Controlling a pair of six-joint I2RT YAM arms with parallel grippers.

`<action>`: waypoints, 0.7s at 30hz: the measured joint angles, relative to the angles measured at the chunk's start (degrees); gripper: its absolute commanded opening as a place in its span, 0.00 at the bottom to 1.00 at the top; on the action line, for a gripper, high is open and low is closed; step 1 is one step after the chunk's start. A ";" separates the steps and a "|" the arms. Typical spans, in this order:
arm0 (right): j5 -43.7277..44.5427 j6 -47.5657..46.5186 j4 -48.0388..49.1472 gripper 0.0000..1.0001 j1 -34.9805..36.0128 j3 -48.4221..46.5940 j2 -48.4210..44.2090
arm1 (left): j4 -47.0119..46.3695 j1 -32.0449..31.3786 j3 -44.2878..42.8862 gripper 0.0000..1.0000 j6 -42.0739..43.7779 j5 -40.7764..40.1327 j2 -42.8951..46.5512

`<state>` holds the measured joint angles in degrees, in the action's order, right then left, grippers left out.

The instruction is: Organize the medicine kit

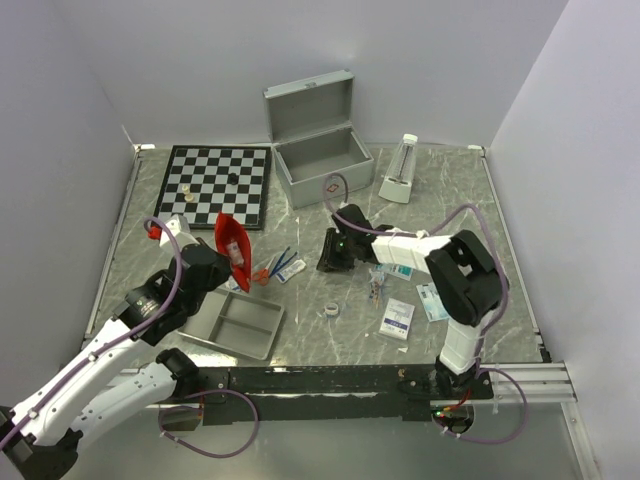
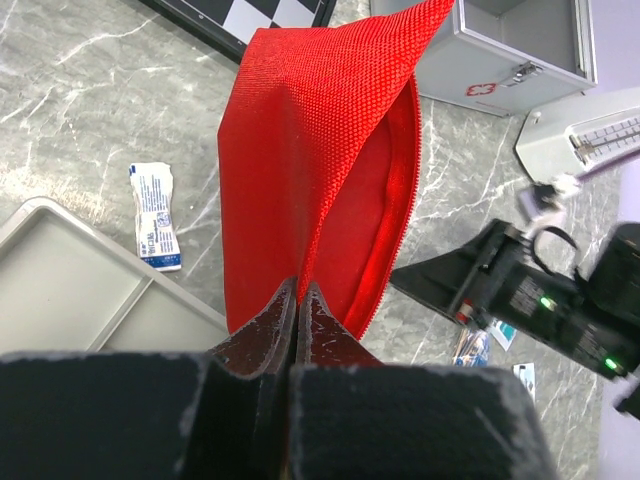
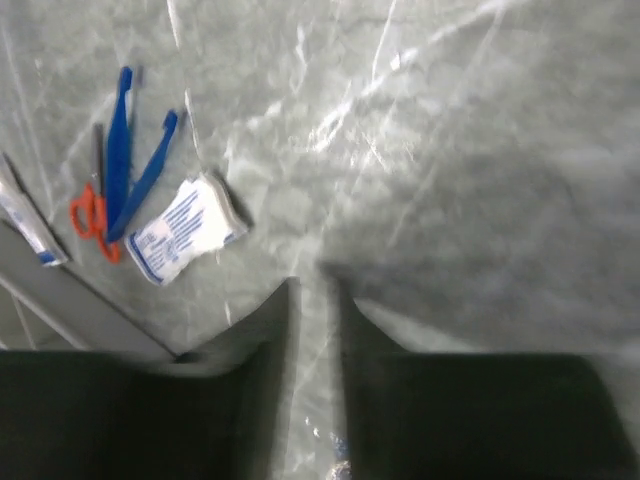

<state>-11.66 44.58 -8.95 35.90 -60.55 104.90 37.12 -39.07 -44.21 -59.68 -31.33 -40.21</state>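
The medicine kit [image 1: 315, 150], a silver case with its lid up, stands at the back of the table; its latch side also shows in the left wrist view [image 2: 520, 50]. My left gripper [image 2: 301, 285] is shut on the edge of a red pouch [image 2: 310, 150], holding it up with its zipped mouth gaping toward the right. From above, the red pouch [image 1: 232, 245] hangs beside the left gripper [image 1: 222, 264]. My right gripper [image 3: 315, 290] is low over the bare middle of the table [image 1: 330, 258], jaws nearly together. A small shiny bit shows deep between them; whether it is gripped is unclear.
A grey three-compartment tray [image 1: 235, 325] lies at the front left, a chessboard [image 1: 215, 180] at the back left, a white device [image 1: 400, 172] right of the case. Blue tweezers and orange scissors [image 3: 120, 150], a sachet [image 3: 185, 230], a tape roll [image 1: 331, 311] and small boxes [image 1: 397, 318] lie scattered.
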 measured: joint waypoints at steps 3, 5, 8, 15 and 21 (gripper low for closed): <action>1.66 -4.31 -1.53 0.66 1.42 0.46 -3.45 | -0.02 0.00 0.00 0.01 0.00 -0.02 0.00; 3.74 -6.67 -4.31 0.72 4.24 -2.51 -3.74 | -0.02 0.00 0.00 0.01 -0.02 -0.02 0.00; 8.11 -9.16 -8.46 0.81 9.03 -9.66 -1.42 | 0.00 0.00 0.00 0.01 -0.04 0.00 0.00; 16.06 -12.57 -13.79 0.81 12.31 -16.28 2.99 | 0.07 0.00 0.00 0.01 -0.13 0.00 0.72; 20.85 -13.81 -17.22 0.80 12.48 -18.62 8.41 | 0.09 0.00 0.00 0.01 -0.24 -0.02 1.44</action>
<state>9.19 30.76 -26.17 48.38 -79.18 113.32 37.21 -39.07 -44.21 -59.92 -31.35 -38.76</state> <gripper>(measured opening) 0.805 0.024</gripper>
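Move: The white ointment tube lies about 7 cm to the right hand's left, level with it in the forward sense and some 2 cm below. The blue tweezers are roughly 10 cm left and 3 cm ahead of that hand, the orange scissors about 13 cm left and level, and the tape roll some 11 cm back and 2 cm right. From the pouch-holding left hand, the tube lies about 7 cm ahead, 15 cm right and 20 cm below. With no touch on the tube visible, the right hand hops over the table towards it: up about 5 cm and left about 6 cm while the fingers open wide, then down again, easing back right. It ends some 3.5 cm left of where it began, having rolled its left side down about 25 degrees so the fingers slant less to the left, open near the tube's right end. The left hand keeps its pinch on the red pouch. ##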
